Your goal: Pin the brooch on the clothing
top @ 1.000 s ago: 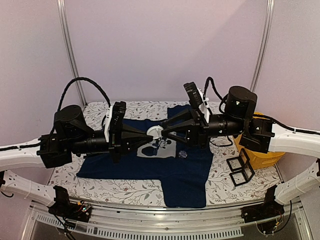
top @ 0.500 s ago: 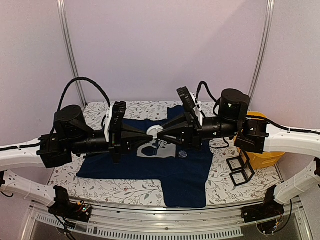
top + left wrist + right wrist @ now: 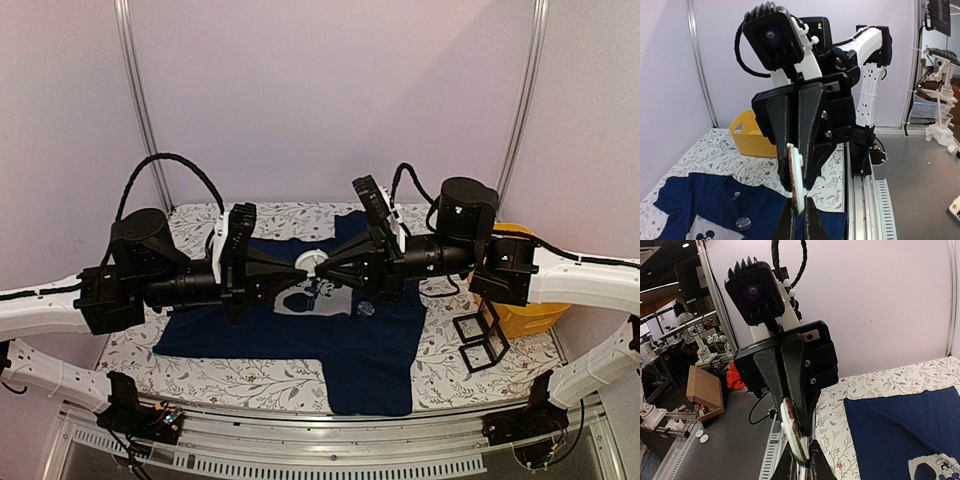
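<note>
Lying flat on the table is the clothing [image 3: 370, 350], a navy T-shirt with a pale mouse print [image 3: 315, 298]. Both arms meet tip to tip in the air above its chest. Between them is the brooch [image 3: 310, 262], a round white disc held on edge. My left gripper [image 3: 303, 268] is shut on the brooch [image 3: 796, 175] from the left. My right gripper [image 3: 322, 268] has its fingers pinched on the same brooch [image 3: 792, 432] from the right. The brooch's face and pin are hidden by the fingers.
A small dark round badge [image 3: 366, 309] rests on the shirt right of the print. A yellow basket [image 3: 520, 300] stands at the table's right edge, with black wire-frame cubes [image 3: 480, 340] in front of it. The cloth under the shirt is floral.
The right arm has barely moved, but its jaws have closed onto the brooch that the left gripper holds. The left arm has stayed put.
</note>
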`<state>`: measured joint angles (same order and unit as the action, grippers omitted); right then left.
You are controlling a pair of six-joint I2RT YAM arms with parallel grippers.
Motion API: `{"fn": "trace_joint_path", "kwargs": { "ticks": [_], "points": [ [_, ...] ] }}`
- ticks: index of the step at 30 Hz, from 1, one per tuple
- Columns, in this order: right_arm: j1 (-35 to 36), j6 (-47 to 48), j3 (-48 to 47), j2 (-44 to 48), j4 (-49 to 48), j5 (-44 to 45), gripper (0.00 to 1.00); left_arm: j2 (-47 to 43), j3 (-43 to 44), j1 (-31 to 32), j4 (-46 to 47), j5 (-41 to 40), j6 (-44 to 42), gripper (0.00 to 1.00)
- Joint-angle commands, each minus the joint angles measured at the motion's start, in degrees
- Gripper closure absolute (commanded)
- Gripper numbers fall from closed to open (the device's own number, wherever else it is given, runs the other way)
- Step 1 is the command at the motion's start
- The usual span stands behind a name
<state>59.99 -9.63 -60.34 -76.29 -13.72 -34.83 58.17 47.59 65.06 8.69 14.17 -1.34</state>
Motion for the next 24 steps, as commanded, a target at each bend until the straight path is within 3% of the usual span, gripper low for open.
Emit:
{"fn": "trace_joint_path", "kwargs": {
  "ticks": [1,8,12,18,24],
  "points": [
    [0.3,-1.2,-2.2,-0.3,0.7,3.8,0.95,1.5,1.2,2.4,-2.1,0.3,-3.2,1.0],
    [0.3,-0.8,-4.3,-1.4,4.8,7.4,0.93,2.9,2.0,3.4,-2.9,-0.7,-4.4,1.0],
    [0.4,1.1,-5.2,-1.8,7.7,7.0,0.87,2.2,1.5,3.4,-2.1,-2.6,-4.2,1.0],
    [0.9,8.7,-6.3,-0.8,15.7,5.3,0.66,-1.7,-0.5,3.4,-1.0,-10.6,-4.0,1.0],
    [0.9,14.5,-5.7,3.0,19.3,1.1,0.43,-3.6,-1.1,3.4,-1.5,-10.8,-4.1,1.0]
  ]
}}
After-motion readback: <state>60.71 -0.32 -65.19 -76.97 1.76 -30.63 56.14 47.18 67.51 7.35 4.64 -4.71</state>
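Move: The brooch stands between the two hands, held at its edge in the left fingers, its middle about 2 cm to the right of the left hand and roughly 1 cm above it. From the right hand, whose nearly shut fingertips are at the pin on the brooch's back, its middle lies some 2 cm to the left, 1 cm ahead and 1 cm up. The clothing's printed patch is about 17 cm ahead of the right hand, 3 cm left and 32 cm below; the round badge is 12 cm ahead, 9 cm right, equally low. With the left fingers keeping their grip on the brooch, both hands first ease forward together about 1 cm, the right fingertips still at the pin on its back. Then the right fingers spread to about half open and let go of the pin while that hand sinks about 2.5 cm, its fingertips tipping down some 10 degrees, and the left hand draws the brooch about 1 cm back to the left, turning slightly counter-clockwise. ##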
